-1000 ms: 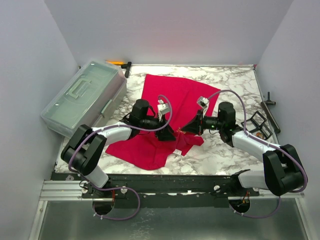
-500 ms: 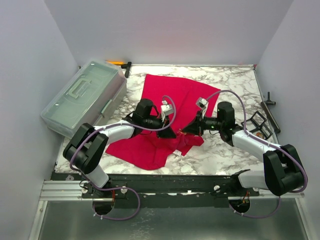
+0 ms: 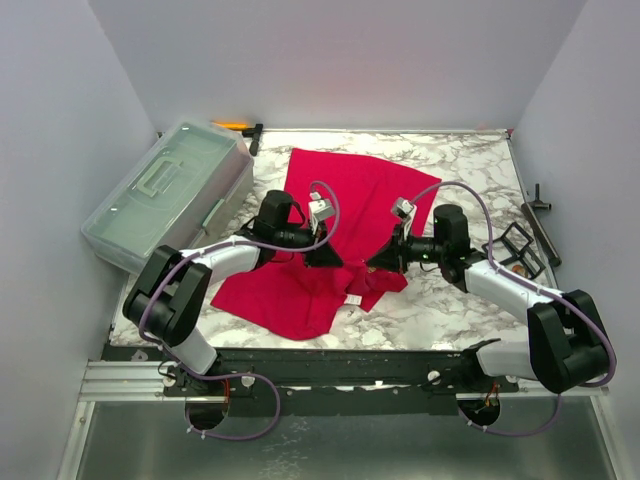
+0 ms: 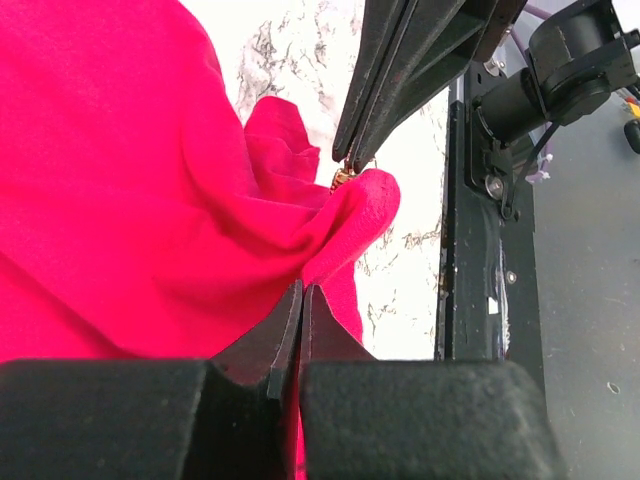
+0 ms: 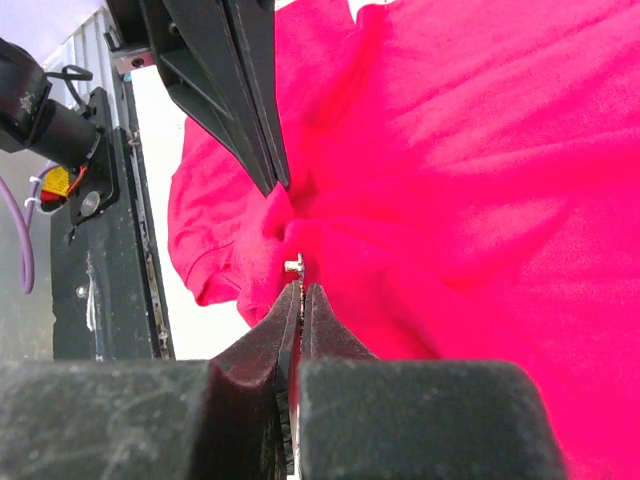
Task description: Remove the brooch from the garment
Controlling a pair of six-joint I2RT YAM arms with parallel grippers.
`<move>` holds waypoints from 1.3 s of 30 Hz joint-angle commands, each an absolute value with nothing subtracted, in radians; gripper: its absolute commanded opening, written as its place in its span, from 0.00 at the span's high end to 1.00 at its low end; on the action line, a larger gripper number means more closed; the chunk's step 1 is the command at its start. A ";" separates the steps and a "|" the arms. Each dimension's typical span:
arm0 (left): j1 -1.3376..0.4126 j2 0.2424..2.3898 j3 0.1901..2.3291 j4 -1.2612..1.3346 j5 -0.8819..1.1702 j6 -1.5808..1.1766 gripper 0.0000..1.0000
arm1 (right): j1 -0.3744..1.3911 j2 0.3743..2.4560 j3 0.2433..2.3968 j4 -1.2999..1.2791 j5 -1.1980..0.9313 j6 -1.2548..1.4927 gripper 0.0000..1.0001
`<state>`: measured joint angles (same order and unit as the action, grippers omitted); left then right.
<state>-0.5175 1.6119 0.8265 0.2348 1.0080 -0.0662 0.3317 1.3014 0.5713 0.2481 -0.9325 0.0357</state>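
Observation:
The garment (image 3: 345,185), a bright red T-shirt, lies spread on the marble table, bunched up at its near edge. My left gripper (image 3: 328,258) is shut on a fold of the garment (image 4: 200,200), with red cloth pinched between its tips (image 4: 301,288). From the other side my right gripper (image 3: 372,262) is shut on the brooch (image 5: 293,264), a small gold-coloured metal piece at its tips (image 5: 301,290). The left wrist view shows the brooch (image 4: 341,178) against a raised hump of cloth. The two grippers' tips are a few centimetres apart. A white label (image 3: 353,300) lies just below them.
A clear plastic lidded box (image 3: 165,195) stands along the left edge. Black tools (image 3: 540,225) and a black wire frame (image 3: 515,250) lie at the right. A small orange-handled tool (image 3: 240,127) rests at the back left. The black frame rail (image 4: 470,250) runs along the near edge of the table.
My left gripper has shut on the cloth and drawn back a little to the left, pulling the fold taut. The right gripper has stayed shut on the brooch, almost still.

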 commanded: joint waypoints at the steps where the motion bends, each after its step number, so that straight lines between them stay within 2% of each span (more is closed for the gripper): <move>1: -0.493 1.573 0.837 0.221 1.063 -0.055 1.00 | 0.322 1.290 0.603 0.222 -0.880 0.010 0.99; 11: -0.454 1.559 0.809 0.221 1.062 -0.037 1.00 | 0.299 1.308 0.632 0.192 -0.770 -0.009 0.99; 20: -0.421 1.588 0.800 0.211 1.049 -0.007 1.00 | 0.264 1.329 0.652 0.214 -0.816 0.090 0.99; 23: -0.419 1.606 0.815 0.157 0.975 0.045 1.00 | 0.251 1.338 0.657 0.232 -0.874 0.143 0.99; 25: -0.418 1.616 0.827 0.128 0.882 0.064 0.87 | 0.241 1.350 0.656 0.258 -0.925 0.194 0.99; 27: -0.415 1.621 0.843 0.102 0.812 0.077 0.66 | 0.228 1.372 0.657 0.287 -0.993 0.257 0.99; 29: -0.410 1.622 0.861 0.078 0.789 0.079 0.51 | 0.214 1.397 0.652 0.334 -1.066 0.332 0.99; 33: -0.396 1.587 0.901 0.041 0.865 0.067 0.36 | 0.190 1.437 0.614 0.514 -1.206 0.525 0.99; 36: -0.397 1.547 0.922 0.043 0.967 0.024 0.18 | 0.187 1.448 0.583 0.636 -1.237 0.651 0.99; 37: -0.402 1.539 0.930 0.048 0.994 -0.008 0.14 | 0.187 1.447 0.572 0.672 -1.240 0.688 0.99; 39: -0.417 1.532 0.946 0.056 1.034 -0.077 0.14 | 0.187 1.439 0.547 0.758 -1.239 0.770 0.99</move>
<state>-0.3992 1.5883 0.8967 0.0597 0.9039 0.0223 0.1909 1.4376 0.5926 0.5293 -1.1511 0.5484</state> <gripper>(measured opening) 0.848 0.009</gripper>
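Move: The brooch is already in the right fingertips, at the edge of a lifted garment fold. The left hand pinches that fold, with the brooch about 5 cm to its right and 1 cm back, nearly level. From the right hand, the white label lies some 7 cm back, 3 cm left and 4 cm lower. The loose cloth corner is about 4 cm back, 8 cm right and 8 cm down. The black tray is roughly 35 cm right, 3 cm ahead and 8 cm down. Still pinching the brooch, the right hand draws it forward about 4 cm and to the right, out from the fold, then eases back a little, rising some 3 cm as the wrist rolls and the fingertips lift. The left hand keeps its pinch on the cloth, drawing left and forward, then dips, opens wide to let go and comes up again. ##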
